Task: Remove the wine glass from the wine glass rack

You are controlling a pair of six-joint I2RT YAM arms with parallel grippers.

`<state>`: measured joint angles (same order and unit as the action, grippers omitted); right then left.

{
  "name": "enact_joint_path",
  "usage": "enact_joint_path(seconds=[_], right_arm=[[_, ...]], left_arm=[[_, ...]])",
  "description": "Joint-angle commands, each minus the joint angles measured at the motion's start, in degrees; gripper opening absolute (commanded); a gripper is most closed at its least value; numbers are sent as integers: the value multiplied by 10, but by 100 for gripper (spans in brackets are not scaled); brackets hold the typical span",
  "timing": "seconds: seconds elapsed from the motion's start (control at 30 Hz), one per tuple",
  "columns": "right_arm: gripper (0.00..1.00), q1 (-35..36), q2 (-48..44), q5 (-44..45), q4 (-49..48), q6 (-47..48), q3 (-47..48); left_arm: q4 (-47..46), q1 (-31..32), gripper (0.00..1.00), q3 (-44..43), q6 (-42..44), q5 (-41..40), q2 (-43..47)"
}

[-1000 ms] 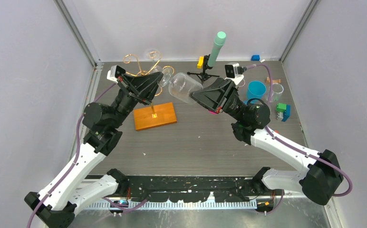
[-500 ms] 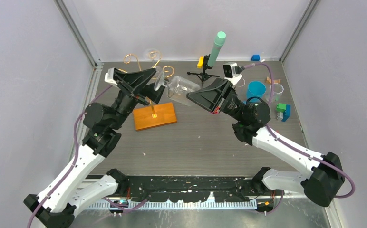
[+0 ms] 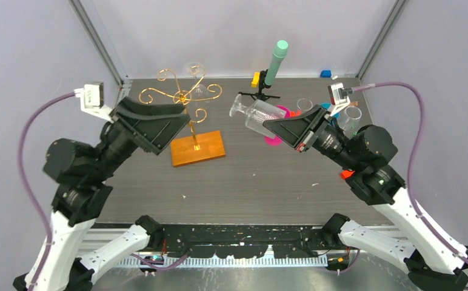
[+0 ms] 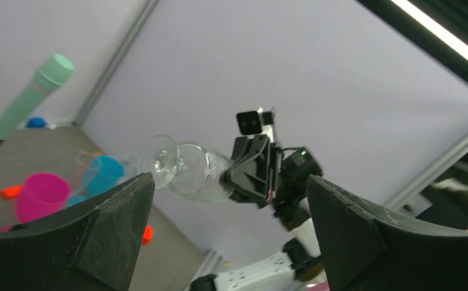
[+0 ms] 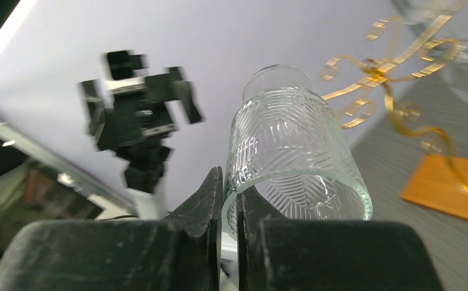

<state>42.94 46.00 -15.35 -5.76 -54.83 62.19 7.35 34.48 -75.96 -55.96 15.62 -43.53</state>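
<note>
The wine glass (image 3: 257, 115) lies tilted on its side in the air, right of the wine glass rack (image 3: 185, 97), with its foot toward the rack. My right gripper (image 3: 269, 124) is shut on the glass rim, one finger inside the bowl and one outside. The right wrist view shows the patterned wine glass (image 5: 292, 151) pinched in my right gripper (image 5: 230, 206). My left gripper (image 3: 172, 130) stands wide open and empty, left of the rack's post. In the left wrist view the wine glass (image 4: 189, 173) hangs far beyond my left gripper (image 4: 231, 242).
The rack's orange-brown base (image 3: 198, 147) sits mid-table. Another clear glass (image 3: 195, 70) seems to hang at the rack's far side. Behind stand a black tripod with a mint cylinder (image 3: 274, 60), a pink cup (image 3: 273, 139), clear cups (image 3: 353, 115) and small blocks (image 3: 255, 79).
My left gripper opened wide and drew back left, away from the glass stem. My right arm carried the wine glass to the right, away from my left gripper.
</note>
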Motion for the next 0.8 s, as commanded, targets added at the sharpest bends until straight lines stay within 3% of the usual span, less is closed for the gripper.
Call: enact_joint_path(seconds=[0.0, 0.27, 0.47, 0.67, 0.77], right_arm=[[0, 1, 7, 96, 306, 113, 95], [0, 1, 99, 277, 666, 217, 223], [0, 2, 125, 365, 710, 208, 206], [0, 0, 204, 389, 697, 203, 156], [0, -24, 247, 359, 666, 214, 131]], left_arm=[[164, 0, 100, -48, 219, -31, 8], [257, 0, 100, -65, 307, -72, -4], [268, -1, 100, -54, 326, -79, 2], [270, 0, 100, -43, 344, -86, 2], [274, 0, 100, -42, 349, -85, -1]])
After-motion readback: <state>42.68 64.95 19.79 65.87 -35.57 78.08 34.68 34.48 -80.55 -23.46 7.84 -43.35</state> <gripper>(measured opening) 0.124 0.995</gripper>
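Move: The right hand already grips the clear wine glass by its rim and takes it to the glasses on the table. The pink goblet there stands about 19 cm ahead of it, 9 cm to its right and 41 cm below; the standing clear glass is 7 cm right of that goblet, the blue goblet 15 cm right. From the empty left hand, the pink goblet is some 20 cm ahead, 25 cm right, 47 cm down; the rack's hub is 17 cm ahead, 2 cm left, 19 cm below. Downward, mostly, goes the right hand, some 24 cm, while drifting about 10 cm right and 6 cm forward towards the pink goblet. It swings roughly 80 degrees, from pointing left and slightly up to pointing forward and down, keeping its pinch on the glass's rim. The left hand, still wide open, sinks about 9 cm towards the rack and levels out. ##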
